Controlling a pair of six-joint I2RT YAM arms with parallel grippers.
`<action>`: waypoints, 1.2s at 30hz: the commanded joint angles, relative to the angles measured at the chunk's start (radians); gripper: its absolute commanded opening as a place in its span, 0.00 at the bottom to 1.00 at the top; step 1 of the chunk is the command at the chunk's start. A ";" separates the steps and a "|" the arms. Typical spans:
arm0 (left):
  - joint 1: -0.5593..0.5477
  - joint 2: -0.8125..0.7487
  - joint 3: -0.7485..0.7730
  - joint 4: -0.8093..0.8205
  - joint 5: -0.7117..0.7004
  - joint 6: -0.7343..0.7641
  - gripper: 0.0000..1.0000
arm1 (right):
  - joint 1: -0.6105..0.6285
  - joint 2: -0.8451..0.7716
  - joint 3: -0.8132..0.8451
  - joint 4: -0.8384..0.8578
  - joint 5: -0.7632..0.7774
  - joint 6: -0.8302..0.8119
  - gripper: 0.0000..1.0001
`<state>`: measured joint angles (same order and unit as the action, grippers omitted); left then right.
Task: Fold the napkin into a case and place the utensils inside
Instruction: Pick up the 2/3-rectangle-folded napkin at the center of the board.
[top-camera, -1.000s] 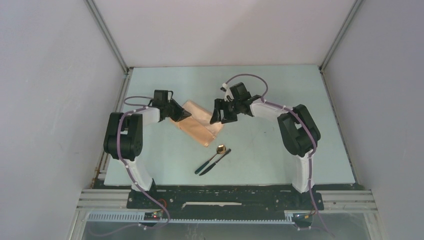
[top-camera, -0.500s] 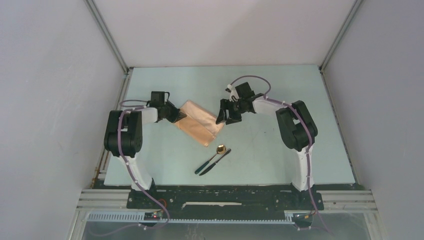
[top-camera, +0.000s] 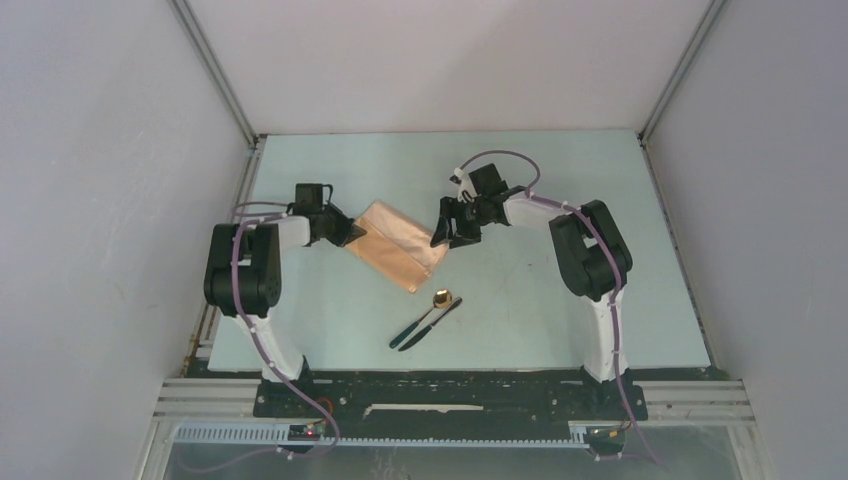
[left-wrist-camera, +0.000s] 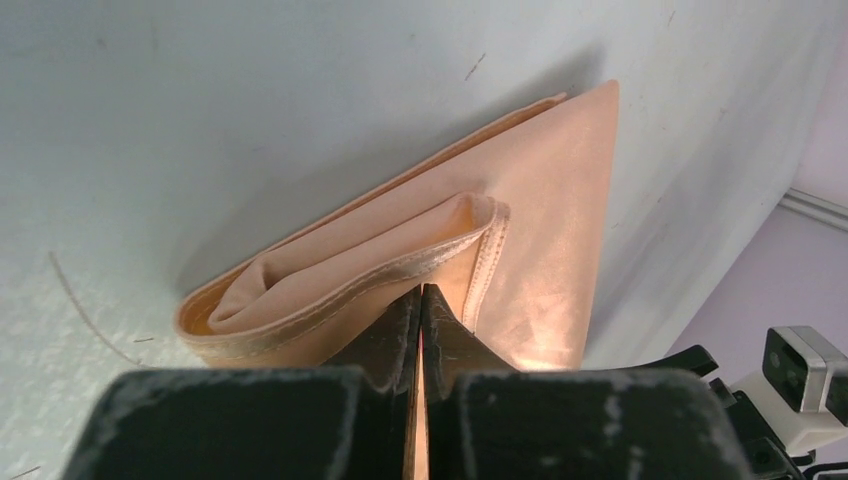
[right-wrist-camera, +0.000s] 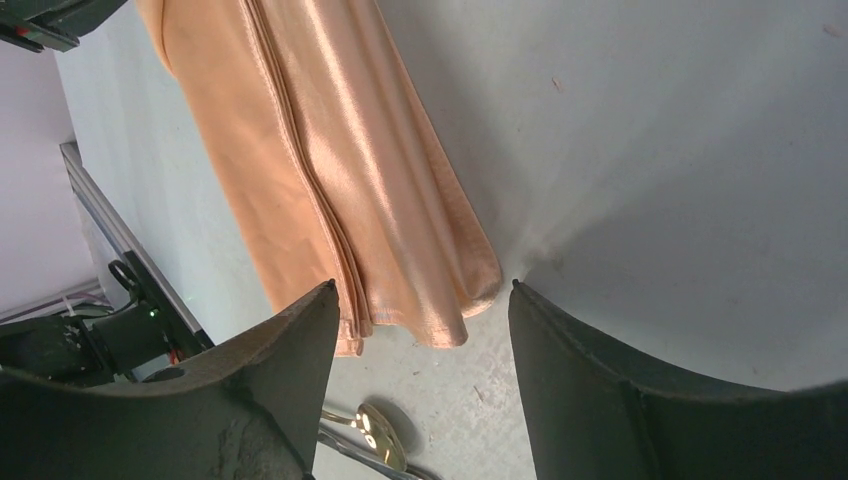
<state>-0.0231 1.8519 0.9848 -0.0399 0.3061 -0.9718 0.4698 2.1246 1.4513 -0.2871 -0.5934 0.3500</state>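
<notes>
The peach-tan napkin (top-camera: 395, 245) lies folded into a flat slanted rectangle at mid-table. In the left wrist view its layered hems gape like a pocket (left-wrist-camera: 380, 265). My left gripper (top-camera: 350, 234) is at the napkin's left corner, jaws shut (left-wrist-camera: 421, 292) with a thin strip of cloth pinched between them. My right gripper (top-camera: 441, 231) is open at the napkin's right end, and its fingertips (right-wrist-camera: 420, 288) straddle the right corner of the napkin (right-wrist-camera: 330, 150). The utensils lie just in front: a gold-bowled spoon (top-camera: 441, 298) (right-wrist-camera: 378, 435) and a slim dark piece (top-camera: 425, 324) beside it.
Grey walls with aluminium rails close in the table (top-camera: 560, 180) on three sides. The left rail (top-camera: 232, 200) runs close behind my left arm. Both arm bases sit on the black frame (top-camera: 440, 395) at the near edge.
My left gripper has closed on the napkin's left corner and drawn slightly left. My right gripper has shifted a little at the right end and its jaws have narrowed a bit.
</notes>
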 joint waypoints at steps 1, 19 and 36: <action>0.017 -0.056 -0.002 -0.035 -0.049 0.037 0.03 | -0.005 0.030 0.042 -0.001 -0.002 0.011 0.72; -0.078 -0.259 -0.045 -0.076 0.087 0.037 0.41 | -0.014 0.024 -0.007 0.115 -0.108 0.091 0.66; -0.090 -0.351 -0.185 -0.082 0.091 -0.037 0.41 | 0.028 -0.050 -0.020 0.218 -0.089 0.029 0.09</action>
<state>-0.1116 1.5276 0.8082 -0.1429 0.4091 -0.9672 0.4721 2.1395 1.3991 -0.0917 -0.7086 0.4465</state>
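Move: The napkin's middle lies about 10 cm left and 1 cm back of the right hand, roughly 2 cm lower, with its right end already between the open fingers. From the right hand, the spoon is about 19 cm back and 5 cm left, the knife some 20 cm back and 3 cm left. From the left hand, closed at the napkin's left end, the napkin's middle is some 8 cm right, 3 cm back and 1 cm lower. Right hand eases 2 cm left, pinching the napkin's right end; left opens, rises 7 cm rightward, then backs 5. ##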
